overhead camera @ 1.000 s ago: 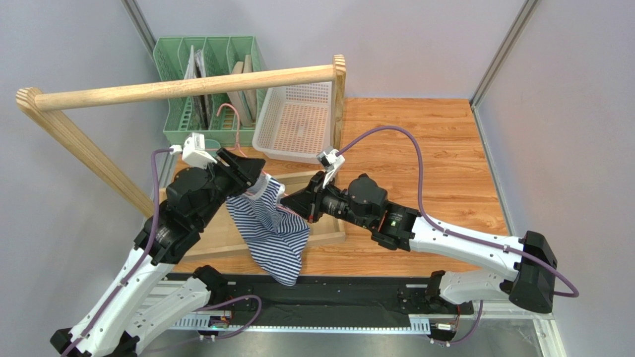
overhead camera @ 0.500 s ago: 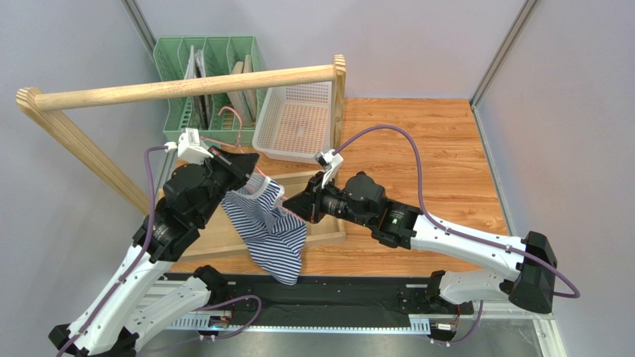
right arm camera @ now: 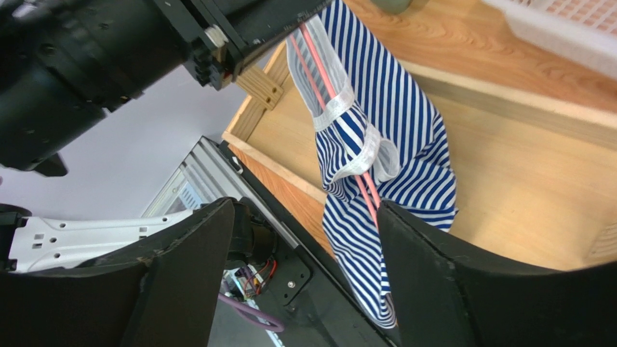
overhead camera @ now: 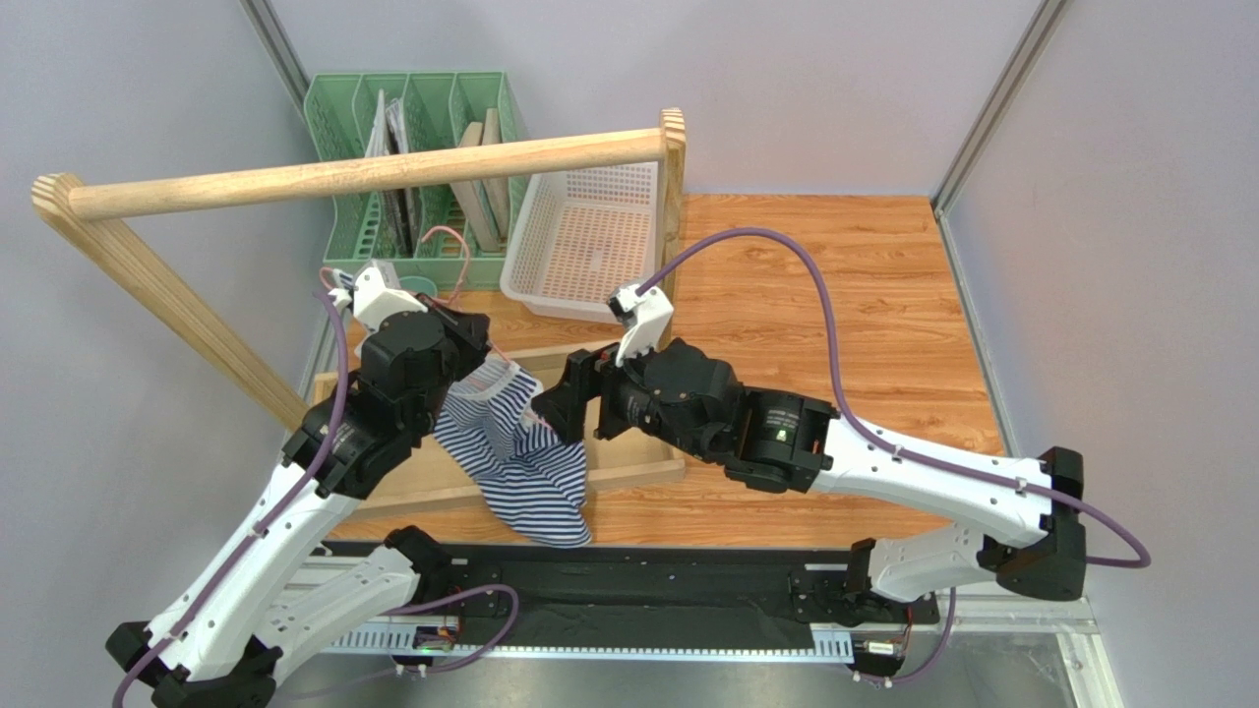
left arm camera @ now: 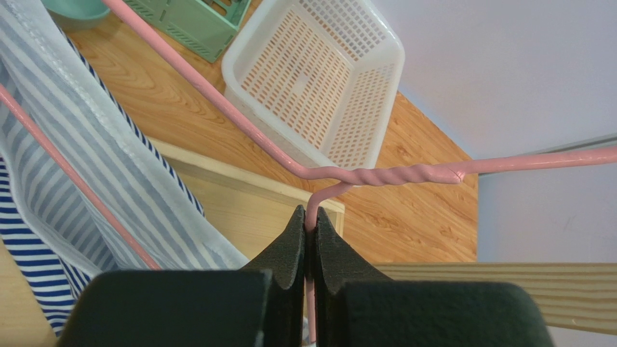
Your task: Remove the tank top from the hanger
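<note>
The striped tank top (overhead camera: 517, 460) hangs bunched on the pink hanger (left arm camera: 391, 176) above a shallow wooden tray. My left gripper (overhead camera: 476, 345) is shut on the hanger's wire just under its twisted neck, with the wire pinched between the tips (left arm camera: 311, 225). In the right wrist view the tank top (right arm camera: 395, 123) droops from two pink hanger wires (right arm camera: 319, 69). My right gripper (right arm camera: 304, 210) stands open beside it. The cloth brushes its right finger (right arm camera: 434, 260), and nothing is held between the jaws. In the top view the right gripper (overhead camera: 566, 401) sits at the top's right edge.
A wooden rail (overhead camera: 370, 170) on slanted legs spans the back left. Behind it stand a green divider rack (overhead camera: 414, 133) and a white perforated basket (overhead camera: 584, 244). The wooden tray (overhead camera: 636, 457) lies under the top. The black rail at the arms' bases (overhead camera: 665, 598) runs along the near edge.
My left gripper shut on the hanger's wire and drew back to the left. My right gripper let go and opened wide. The tank top shifted left and lower.
</note>
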Robot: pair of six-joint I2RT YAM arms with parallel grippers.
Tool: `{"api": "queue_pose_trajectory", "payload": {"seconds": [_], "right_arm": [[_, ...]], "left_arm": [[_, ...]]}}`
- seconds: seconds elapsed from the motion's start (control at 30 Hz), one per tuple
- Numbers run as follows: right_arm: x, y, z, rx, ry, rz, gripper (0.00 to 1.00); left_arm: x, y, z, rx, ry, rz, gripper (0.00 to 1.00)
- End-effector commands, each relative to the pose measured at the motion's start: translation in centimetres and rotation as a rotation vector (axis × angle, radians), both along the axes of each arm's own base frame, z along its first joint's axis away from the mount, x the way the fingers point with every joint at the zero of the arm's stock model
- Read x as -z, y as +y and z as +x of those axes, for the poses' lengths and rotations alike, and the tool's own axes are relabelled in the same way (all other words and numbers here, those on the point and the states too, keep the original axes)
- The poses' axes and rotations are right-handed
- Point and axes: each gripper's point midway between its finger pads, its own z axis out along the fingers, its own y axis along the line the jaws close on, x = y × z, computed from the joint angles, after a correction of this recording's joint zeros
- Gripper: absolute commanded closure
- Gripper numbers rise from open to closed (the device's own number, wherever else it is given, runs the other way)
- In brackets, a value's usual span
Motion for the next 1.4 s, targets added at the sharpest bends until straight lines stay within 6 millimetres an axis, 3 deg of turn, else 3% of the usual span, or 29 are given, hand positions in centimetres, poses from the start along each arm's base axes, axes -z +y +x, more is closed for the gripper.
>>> {"api": "queue_pose_trajectory", "payload": {"seconds": [0.0, 0.1, 0.3, 0.33, 0.77, 0.83, 1.2, 1.37], "right_arm": [[1.1, 2.0, 0.5, 0.034, 0.079, 0.033, 0.27], [1.0, 4.0, -0.1, -0.001, 0.136, 0.095, 0.35], [4.4, 6.1, 0.4, 0.018, 0.203, 0.087, 0.41], [3.4, 6.4, 0.5, 0.012, 0.182, 0.137, 0.41], [4.1, 6.0, 3.1, 0.117, 0.113, 0.178, 0.47], [4.0, 5.9, 3.4, 0.137, 0.098, 0.167, 0.6], [4.7, 5.7, 4.6, 0.203, 0.088, 0.1, 0.73], [4.8, 5.9, 4.7, 0.208, 0.091, 0.086, 0.74]], "left_arm": [[-2.5, 1.5, -0.1, -0.066, -0.072, -0.026, 1.0], [-2.6, 1.8, -0.3, -0.071, -0.081, -0.025, 1.0], [-3.0, 2.4, -0.8, -0.079, -0.099, -0.027, 1.0], [-3.0, 2.6, -0.9, -0.087, -0.101, -0.021, 1.0], [-2.9, 2.2, -2.1, -0.02, -0.162, -0.066, 1.0], [-2.8, 2.3, -2.3, -0.022, -0.162, -0.075, 1.0], [-1.5, 1.9, -2.5, 0.011, -0.131, -0.044, 1.0], [-1.1, 1.6, -2.6, 0.03, -0.125, -0.043, 1.0]]}}
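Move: The tank top's near strap, on the hanger's lower end, is about 4 cm ahead of the open right hand, 5 cm to its left and 8 cm below. The hanger neck, in the left fingers, is some 7 cm ahead and 12 cm left of the right hand, level with it. The hanging cloth is 5 cm left and 15 cm below. From the left hand the strap is 3 cm back, 7 cm right and 8 cm down. Right hand dips and reaches left about 6 cm, narrowing its fingers at the strap; left keeps the hanger. ##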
